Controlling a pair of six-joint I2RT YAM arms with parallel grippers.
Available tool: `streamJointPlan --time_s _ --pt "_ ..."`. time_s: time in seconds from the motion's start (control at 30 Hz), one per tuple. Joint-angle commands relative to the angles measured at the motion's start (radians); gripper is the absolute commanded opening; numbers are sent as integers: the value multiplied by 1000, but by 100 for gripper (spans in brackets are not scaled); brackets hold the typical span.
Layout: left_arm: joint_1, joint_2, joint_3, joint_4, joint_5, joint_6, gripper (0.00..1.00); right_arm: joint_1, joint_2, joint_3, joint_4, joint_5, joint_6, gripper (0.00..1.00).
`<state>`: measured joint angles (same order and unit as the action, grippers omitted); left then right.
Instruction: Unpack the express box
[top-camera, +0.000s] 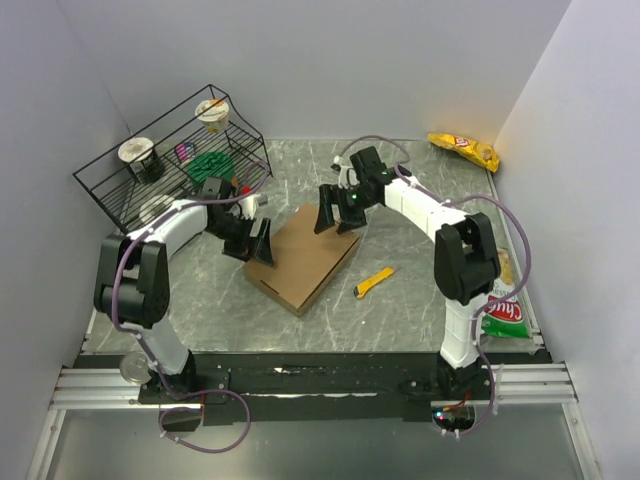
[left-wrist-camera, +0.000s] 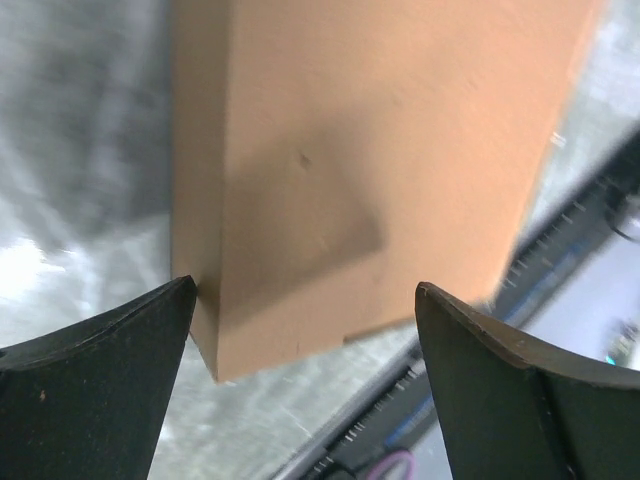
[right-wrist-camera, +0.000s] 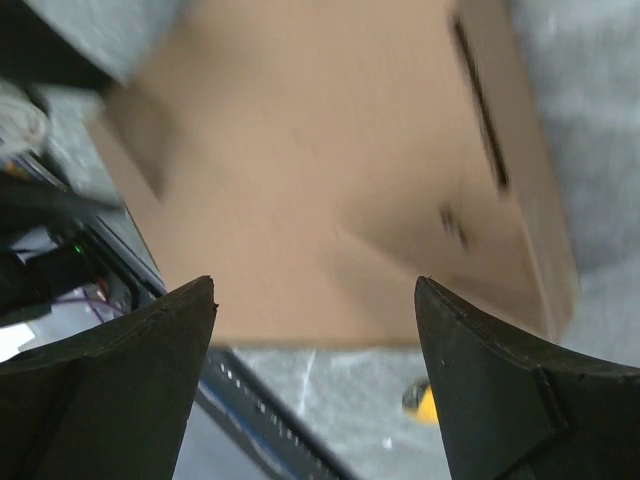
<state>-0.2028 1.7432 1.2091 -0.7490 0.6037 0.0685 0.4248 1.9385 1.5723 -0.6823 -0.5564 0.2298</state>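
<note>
The express box (top-camera: 303, 258), a flat plain brown carton, lies shut on the grey table between my two arms. My left gripper (top-camera: 250, 243) hovers at its left corner, jaws open. In the left wrist view the box (left-wrist-camera: 380, 150) fills the upper frame and its near corner shows just beyond the left gripper (left-wrist-camera: 305, 290), whose spread fingers hold nothing. My right gripper (top-camera: 338, 215) stands open over the box's far edge. The right wrist view looks down on the box top (right-wrist-camera: 330, 180), with the right gripper (right-wrist-camera: 315, 285) wide apart above it.
A yellow utility knife (top-camera: 373, 282) lies right of the box, also seen as the knife (right-wrist-camera: 425, 400). A black wire basket (top-camera: 170, 160) with cups stands at the back left. A yellow snack bag (top-camera: 463, 148) sits back right, a green one (top-camera: 505, 318) beside the right arm.
</note>
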Motion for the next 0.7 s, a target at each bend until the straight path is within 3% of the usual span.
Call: streamJointPlan --time_s 0.0,0.1,0.27,0.37,0.5,0.67 --pt "-9 -80 -25 -58 160 43 96 0 73 94 85 -89 3 88" --pt "-12 -94 -25 -90 205 67 97 5 92 115 124 -125 9 87" --pt "-15 -111 -30 -112 76 71 96 -6 -45 124 8 132 -53 87" --pt "-12 -148 6 -73 7 95 96 -24 -163 22 -46 328 -32 88" --pt "-17 -179 36 59 7 62 96 -26 -295 -218 -77 311 43 89" --pt "-35 -51 90 68 15 -18 96 -23 -314 -276 -46 264 23 86"
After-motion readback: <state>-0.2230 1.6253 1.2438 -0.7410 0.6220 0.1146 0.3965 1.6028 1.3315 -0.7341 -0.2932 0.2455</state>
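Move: Just off the left hand lies the box, its middle about 9 cm to the right, level ahead and some 4 cm lower; the wire rack stands roughly 18 cm ahead and 17 cm to that hand's left. From the right hand the same box's middle is about 7 cm back, 7 cm to the left and 7 cm down. The yellow knife lies about 12 cm back and 8 cm to the right of the right hand, some 9 cm below. Easing back about 3 cm along the box's left side, the left hand then turns forward again and climbs off, ending about 5 cm higher, its fingertips tilted up some 10 degrees. The right hand first reaches 2–3 cm forward and left over the far end, then swings right and back by about 10 cm, rising off the box towards the knife's side, rolling to point more steeply down and turning slightly clockwise. Both grippers stay open. ##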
